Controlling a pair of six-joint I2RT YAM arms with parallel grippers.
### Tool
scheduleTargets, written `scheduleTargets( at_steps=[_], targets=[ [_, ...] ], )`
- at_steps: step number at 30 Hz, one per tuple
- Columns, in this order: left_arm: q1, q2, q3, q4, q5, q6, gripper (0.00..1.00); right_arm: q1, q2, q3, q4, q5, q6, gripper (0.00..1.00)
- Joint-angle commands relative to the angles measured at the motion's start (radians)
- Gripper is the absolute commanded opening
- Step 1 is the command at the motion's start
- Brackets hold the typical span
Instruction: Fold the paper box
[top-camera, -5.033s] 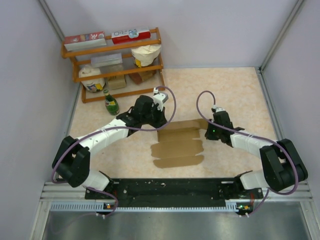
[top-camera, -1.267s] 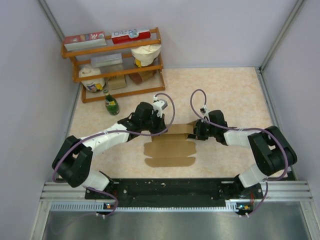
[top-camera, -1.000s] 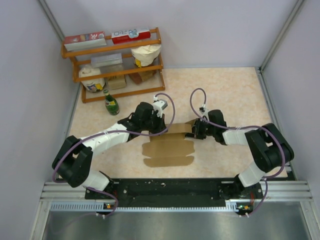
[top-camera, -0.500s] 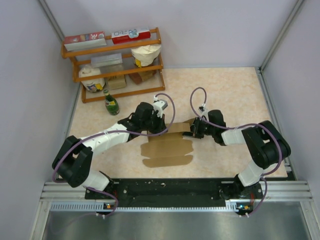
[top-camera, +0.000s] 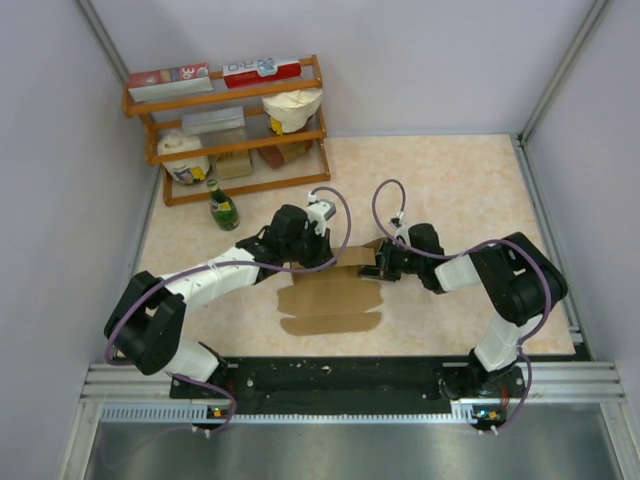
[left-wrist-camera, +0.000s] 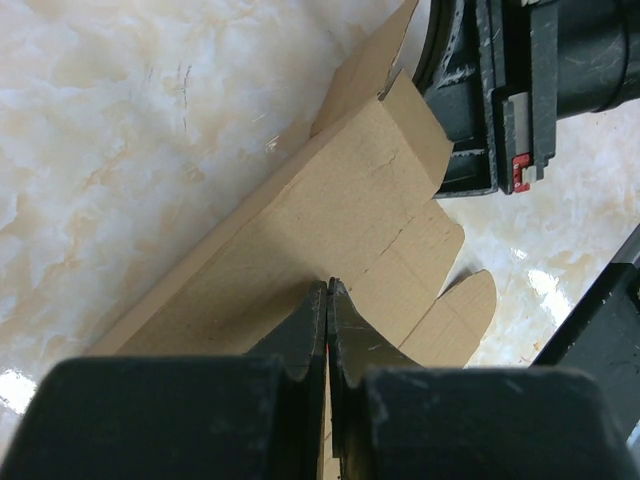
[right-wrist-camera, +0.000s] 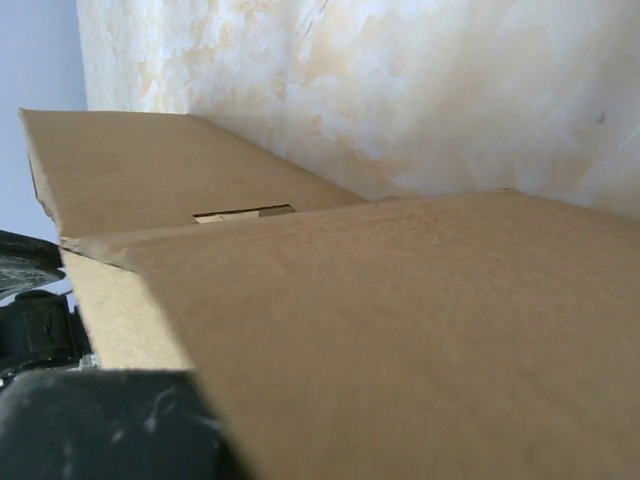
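Note:
The paper box (top-camera: 330, 300) lies as a flat brown die-cut sheet on the marble table, its far strip tilted up between the two grippers. My left gripper (top-camera: 322, 258) is shut, and its fingertips (left-wrist-camera: 328, 287) press on the box panel (left-wrist-camera: 330, 220) near a crease. My right gripper (top-camera: 380, 264) is at the box's right end, against a raised end flap (left-wrist-camera: 405, 115). In the right wrist view cardboard (right-wrist-camera: 400, 330) fills the lower part of the frame and hides the jaws. Only one dark finger (right-wrist-camera: 100, 420) shows there, so I cannot tell if the flap is pinched.
A wooden shelf (top-camera: 225, 125) at the back left holds printed boxes, a cream bag and other packets. A green bottle (top-camera: 222, 208) stands in front of it, close to my left arm. Grey walls enclose the table, and a black rail (top-camera: 340, 375) runs along the near edge.
The box has slid to the left, and its far strip now stands tilted up. My right gripper has moved left with the box's right end. The left gripper has barely moved.

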Motion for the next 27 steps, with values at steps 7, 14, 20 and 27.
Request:
scheduleTargets(
  at_steps=[7,14,20,27],
  targets=[
    [-0.007,0.000,-0.009,0.015,0.006,-0.007,0.00,0.042,0.045,0.032,0.013,0.047,-0.014,0.00],
    [-0.006,-0.006,-0.018,0.015,-0.002,-0.005,0.00,0.043,-0.079,0.034,-0.197,0.173,-0.111,0.00],
    [-0.006,-0.014,-0.009,0.007,-0.013,-0.001,0.00,0.042,-0.243,0.066,-0.459,0.345,-0.224,0.01],
    [-0.007,-0.026,-0.007,0.001,-0.017,0.002,0.00,0.042,-0.405,0.083,-0.639,0.466,-0.301,0.04]
  ],
)
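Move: Just above the right hand's tips, about 3 cm higher and 1 cm farther out, the folded end tab of the paper box hangs down; the side flap stands about 5 cm ahead and 3 cm to the right, 3 cm up. The upright wall's panel lies some 6 cm left, 1 cm ahead and 4 cm up, the flat near panels 6 cm back and 8 cm left. From the left hand the tab is about 7 cm right, level fore-and-aft, 5 cm lower. Backing out of the box's right end, the right hand first nudges under 1 cm left and down with shut fingers tucked behind the end tab, then draws about 6 cm right, lifting some 2 cm late on. The wrist swings the fingertips about 20 degrees steeper downward and they come free of the tab, still shut. The left hand stays, shut tips resting on the wall's panel. ##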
